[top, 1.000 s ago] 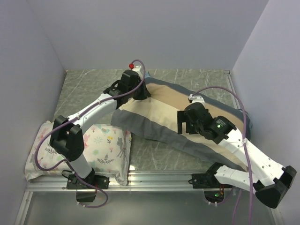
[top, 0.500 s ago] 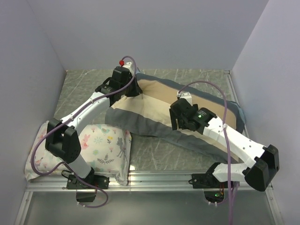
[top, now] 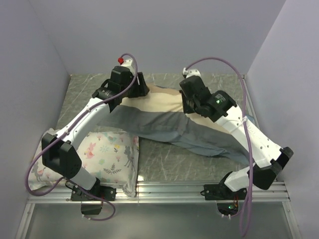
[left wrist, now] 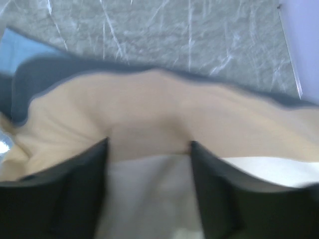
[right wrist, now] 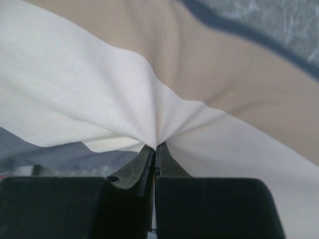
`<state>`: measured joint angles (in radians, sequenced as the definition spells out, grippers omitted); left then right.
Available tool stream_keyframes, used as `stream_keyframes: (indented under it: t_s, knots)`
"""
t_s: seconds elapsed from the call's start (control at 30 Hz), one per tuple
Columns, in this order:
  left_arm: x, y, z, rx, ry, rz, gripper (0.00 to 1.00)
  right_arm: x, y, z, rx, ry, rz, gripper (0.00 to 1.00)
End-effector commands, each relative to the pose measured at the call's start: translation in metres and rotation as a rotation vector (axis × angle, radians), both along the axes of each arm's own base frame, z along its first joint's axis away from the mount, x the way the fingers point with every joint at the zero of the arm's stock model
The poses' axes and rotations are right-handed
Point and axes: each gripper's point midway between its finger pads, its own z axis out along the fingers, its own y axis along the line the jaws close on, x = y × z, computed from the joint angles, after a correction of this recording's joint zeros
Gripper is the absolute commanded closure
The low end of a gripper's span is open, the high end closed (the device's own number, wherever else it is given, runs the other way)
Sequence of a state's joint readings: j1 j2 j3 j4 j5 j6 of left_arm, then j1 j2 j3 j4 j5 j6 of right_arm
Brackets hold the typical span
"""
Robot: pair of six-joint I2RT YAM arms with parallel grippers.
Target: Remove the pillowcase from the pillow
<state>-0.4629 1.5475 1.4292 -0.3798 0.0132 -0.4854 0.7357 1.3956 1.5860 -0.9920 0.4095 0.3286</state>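
The striped pillowcase (top: 164, 124) lies slumped across the middle of the table, with a tan band at the back and a wide blue-grey band in front. My left gripper (top: 140, 91) is at its far left end. In the left wrist view its fingers (left wrist: 84, 174) stand wide apart, clamped round a thick fold of cream and tan cloth (left wrist: 149, 189). My right gripper (top: 189, 107) is lifted over the far middle. Its jaws (right wrist: 156, 145) are shut on a pinch of the cream stripe (right wrist: 99, 94). The white pillow does not show.
A floral animal-print pillow (top: 107, 154) lies at the front left, partly under the left arm. A metal rail (top: 169, 189) runs along the front edge. Walls close in the left, back and right. Bare marbled tabletop (top: 89, 89) shows at the back left.
Both grippers moved toward the back, the left one also leftward. The pillowcase shifted left with them, and its blue-grey band now spreads wider along the front.
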Motion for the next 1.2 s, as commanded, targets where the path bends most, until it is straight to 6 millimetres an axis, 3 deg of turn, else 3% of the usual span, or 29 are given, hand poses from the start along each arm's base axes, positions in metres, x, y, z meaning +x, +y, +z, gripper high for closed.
stream_keyframes:
  t_s: [0.0,0.03,0.07,0.13,0.23,0.27,0.37,0.43,0.47,0.53,0.57,0.6,0.63,0.7,0.73,0.9,0.93,1.03,1.17]
  knots:
    - [-0.006,-0.011,0.079,-0.077,-0.172,-0.050,0.28,0.020,0.039,0.079,0.187,-0.172,0.087,1.00]
    - [-0.007,-0.010,0.086,-0.074,-0.186,-0.049,0.19,0.025,0.041,0.101,0.217,-0.210,0.090,1.00]
    - [-0.009,-0.006,0.104,-0.079,-0.220,-0.043,0.16,0.033,0.047,0.098,0.210,-0.198,0.095,1.00]
    - [-0.012,-0.001,0.124,-0.069,-0.266,-0.034,0.11,0.038,0.059,0.119,0.274,-0.214,0.139,1.00]
    - [-0.024,0.016,0.167,-0.052,-0.366,0.009,0.06,0.067,0.062,0.120,0.339,-0.191,0.140,1.00]
    - [-0.030,0.017,0.179,-0.054,-0.392,0.009,0.06,0.082,0.065,0.110,0.372,-0.153,0.155,1.00]
    - [-0.050,0.019,0.198,-0.041,-0.442,0.011,0.04,0.107,0.074,0.095,0.460,-0.098,0.180,1.00]
    - [-0.060,0.015,0.198,-0.033,-0.447,-0.001,0.04,0.131,0.066,0.085,0.508,-0.071,0.142,1.00]
    - [-0.068,0.012,0.195,-0.031,-0.444,-0.008,0.04,0.146,0.071,0.065,0.528,-0.023,0.149,1.00]
    - [-0.075,0.007,0.186,-0.039,-0.427,-0.021,0.05,0.169,0.061,0.048,0.557,0.011,0.106,1.00]
    - [-0.080,0.003,0.168,-0.033,-0.398,-0.036,0.05,0.183,0.061,0.023,0.551,0.050,0.082,1.00]
    - [-0.082,-0.001,0.159,-0.045,-0.379,-0.043,0.05,0.190,0.058,0.013,0.560,0.068,0.061,1.00]
    - [-0.083,-0.006,0.137,-0.039,-0.349,-0.053,0.05,0.205,0.046,-0.011,0.556,0.101,0.017,1.00]
    - [-0.085,-0.015,0.112,-0.041,-0.303,-0.065,0.05,0.221,0.040,-0.028,0.591,0.116,-0.012,1.00]
    - [-0.083,-0.018,0.091,-0.029,-0.272,-0.063,0.05,0.234,0.031,-0.048,0.597,0.145,-0.041,1.00]
    - [-0.069,-0.036,0.049,-0.034,-0.230,-0.057,0.02,0.249,0.023,-0.087,0.581,0.206,-0.082,1.00]
    - [-0.064,-0.042,0.031,-0.021,-0.205,-0.062,0.01,0.249,0.023,-0.093,0.583,0.214,-0.085,1.00]
    - [-0.048,-0.057,0.014,-0.032,-0.214,-0.068,0.01,0.251,0.024,-0.109,0.579,0.238,-0.080,1.00]
    - [-0.025,-0.071,0.012,-0.038,-0.258,-0.062,0.01,0.244,0.038,-0.125,0.573,0.280,-0.041,1.00]
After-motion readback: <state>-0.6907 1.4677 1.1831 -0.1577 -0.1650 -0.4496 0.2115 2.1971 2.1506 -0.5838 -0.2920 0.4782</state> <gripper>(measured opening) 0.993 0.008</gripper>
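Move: The cream cloth of the striped pillowcase is already pinched in the right hand and lies at the half-open fingers of the left. The table's far edge is about 38 cm straight ahead of the right hand and 26 cm down; the case's grey band hangs about 10 cm to that hand's left, level with it and 15 cm lower. From the left hand, the grey band is some 12 cm back, 9 cm right and 16 cm below; the floral pillow is 25 cm back, 27 cm left and 24 cm lower. The pillowcase's cream fold stays pinched shut in the right hand, which lifts about 6 cm up and left, then flings it some 27 cm forward towards the table's far edge while sinking, left side rolling up about 35 degrees. The left hand opens fully and lets the cloth go, rises 20 cm drawing back, then drops again and shifts right, ending open just over the blue-grey underside. ##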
